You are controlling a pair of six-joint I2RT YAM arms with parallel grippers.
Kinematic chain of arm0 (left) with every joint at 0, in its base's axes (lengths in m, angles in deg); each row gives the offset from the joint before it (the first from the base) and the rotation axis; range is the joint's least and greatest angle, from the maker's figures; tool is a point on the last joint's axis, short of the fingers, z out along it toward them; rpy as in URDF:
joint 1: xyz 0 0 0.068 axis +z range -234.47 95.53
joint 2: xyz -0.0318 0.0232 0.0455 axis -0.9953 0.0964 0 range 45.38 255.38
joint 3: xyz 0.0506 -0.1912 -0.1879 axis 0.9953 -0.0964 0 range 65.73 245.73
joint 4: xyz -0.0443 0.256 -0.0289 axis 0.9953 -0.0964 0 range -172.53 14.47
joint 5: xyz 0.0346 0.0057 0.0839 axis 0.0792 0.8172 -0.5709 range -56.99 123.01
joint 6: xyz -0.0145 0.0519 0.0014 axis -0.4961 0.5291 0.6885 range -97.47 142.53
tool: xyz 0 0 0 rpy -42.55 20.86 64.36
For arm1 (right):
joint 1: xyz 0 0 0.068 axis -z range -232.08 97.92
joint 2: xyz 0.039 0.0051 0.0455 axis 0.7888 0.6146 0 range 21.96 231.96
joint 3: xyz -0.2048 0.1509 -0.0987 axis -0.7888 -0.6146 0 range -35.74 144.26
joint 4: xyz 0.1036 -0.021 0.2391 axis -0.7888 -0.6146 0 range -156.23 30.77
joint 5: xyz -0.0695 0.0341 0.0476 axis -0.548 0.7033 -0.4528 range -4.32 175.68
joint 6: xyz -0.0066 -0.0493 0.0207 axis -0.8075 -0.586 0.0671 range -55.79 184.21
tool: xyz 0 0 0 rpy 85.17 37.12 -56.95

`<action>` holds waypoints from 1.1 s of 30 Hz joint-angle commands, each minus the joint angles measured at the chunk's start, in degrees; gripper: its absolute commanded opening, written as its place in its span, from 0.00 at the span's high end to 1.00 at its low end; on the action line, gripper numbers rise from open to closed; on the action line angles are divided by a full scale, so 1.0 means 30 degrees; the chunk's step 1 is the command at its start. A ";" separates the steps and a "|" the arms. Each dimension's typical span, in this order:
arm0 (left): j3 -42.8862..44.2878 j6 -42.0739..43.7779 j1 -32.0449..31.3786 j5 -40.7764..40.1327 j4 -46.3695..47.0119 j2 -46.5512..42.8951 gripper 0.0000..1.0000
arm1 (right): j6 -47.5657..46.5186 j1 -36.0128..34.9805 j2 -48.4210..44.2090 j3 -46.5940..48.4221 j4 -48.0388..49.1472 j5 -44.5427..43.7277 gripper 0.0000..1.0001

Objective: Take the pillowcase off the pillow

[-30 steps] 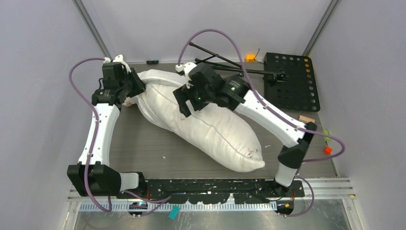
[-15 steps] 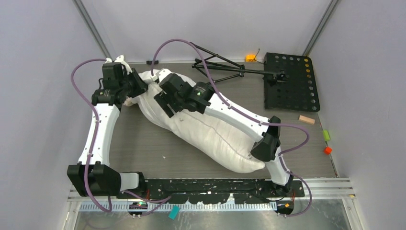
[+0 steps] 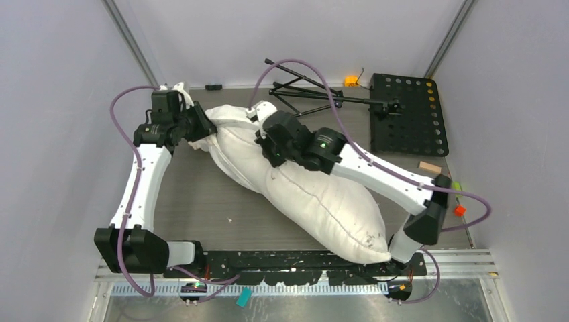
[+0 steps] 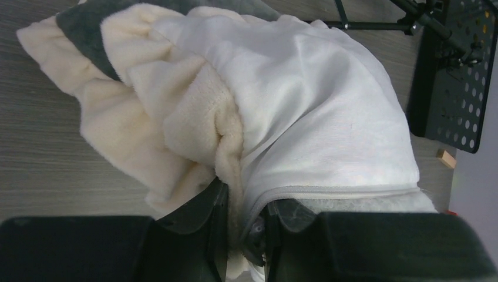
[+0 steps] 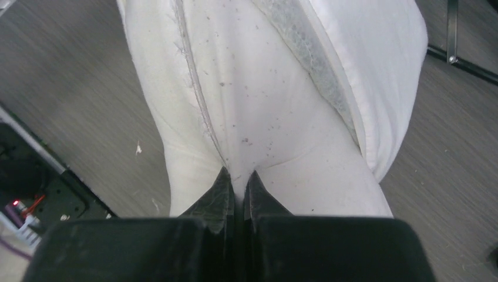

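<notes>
The off-white pillow (image 3: 322,201) lies diagonally across the table, its near end at the front right edge. The pillowcase (image 3: 228,117) is bunched over the pillow's far left end. It shows cream frill, white lining and a bit of dark grey plush in the left wrist view (image 4: 305,106). My left gripper (image 3: 204,126) is shut on the pillowcase's frilled edge by the zip (image 4: 244,200). My right gripper (image 3: 265,144) is shut on a pinch of the speckled pillow fabric (image 5: 258,88), just below the pillowcase's opening (image 5: 376,70). Its fingertips (image 5: 238,176) press together on the fold.
A black folded tripod (image 3: 315,94) lies at the back. A black perforated board (image 3: 409,114) sits back right. A wooden block (image 3: 430,167), a green block (image 3: 457,189) and an orange block (image 3: 459,210) lie along the right edge.
My right gripper reached left along the pillow, closed on it and pulled back to the near right. The pillow slid toward the front right edge. My left gripper shifted slightly right, holding the pillowcase.
</notes>
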 commanded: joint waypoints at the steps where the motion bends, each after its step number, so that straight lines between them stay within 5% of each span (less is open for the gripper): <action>1: 0.0316 -0.0203 0.0883 -0.1253 0.0558 0.0786 0.76 | 0.1191 0.1160 -0.4570 -0.1864 0.0068 0.2637 1.00; 10: -0.0283 -0.0463 0.1129 -0.1353 0.0614 0.2737 0.73 | 0.2421 0.4119 -0.7913 -0.3618 0.0281 0.3668 1.00; 18: -0.0992 -0.0905 0.1129 -0.2731 0.0560 0.2374 0.71 | 0.3780 0.6099 -0.8542 -0.2883 0.0017 -0.1603 1.00; 33: -0.0177 -0.0677 0.1159 -0.4478 0.1211 0.0868 0.75 | 0.1866 1.2177 -0.7933 0.1074 -0.0396 -0.5311 1.00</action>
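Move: The right gripper holds the pillow. The pillowcase's middle is about 15 cm ahead and 12 cm left of it, some 12 cm lower. The pillow's free end is about 20 cm back, 31 cm right and 15 cm down; the black perforated stand is roughly 32 cm ahead, 42 cm right and 25 cm below. The left gripper grips the case's rim; the case's middle lies about 6 cm ahead, 6 cm right and 12 cm down. Keep the right fingers shut on the pillow and haul it away from the pillowcase: about 26 cm to the right, climbing some 11 cm, bearing forward later, with the wrist swinging about 40 degrees clockwise. Meanwhile keep the left pinch on the case's rim, lower it about 7 cm, then draw it left some 5 cm, tipping the fingers down a little. ##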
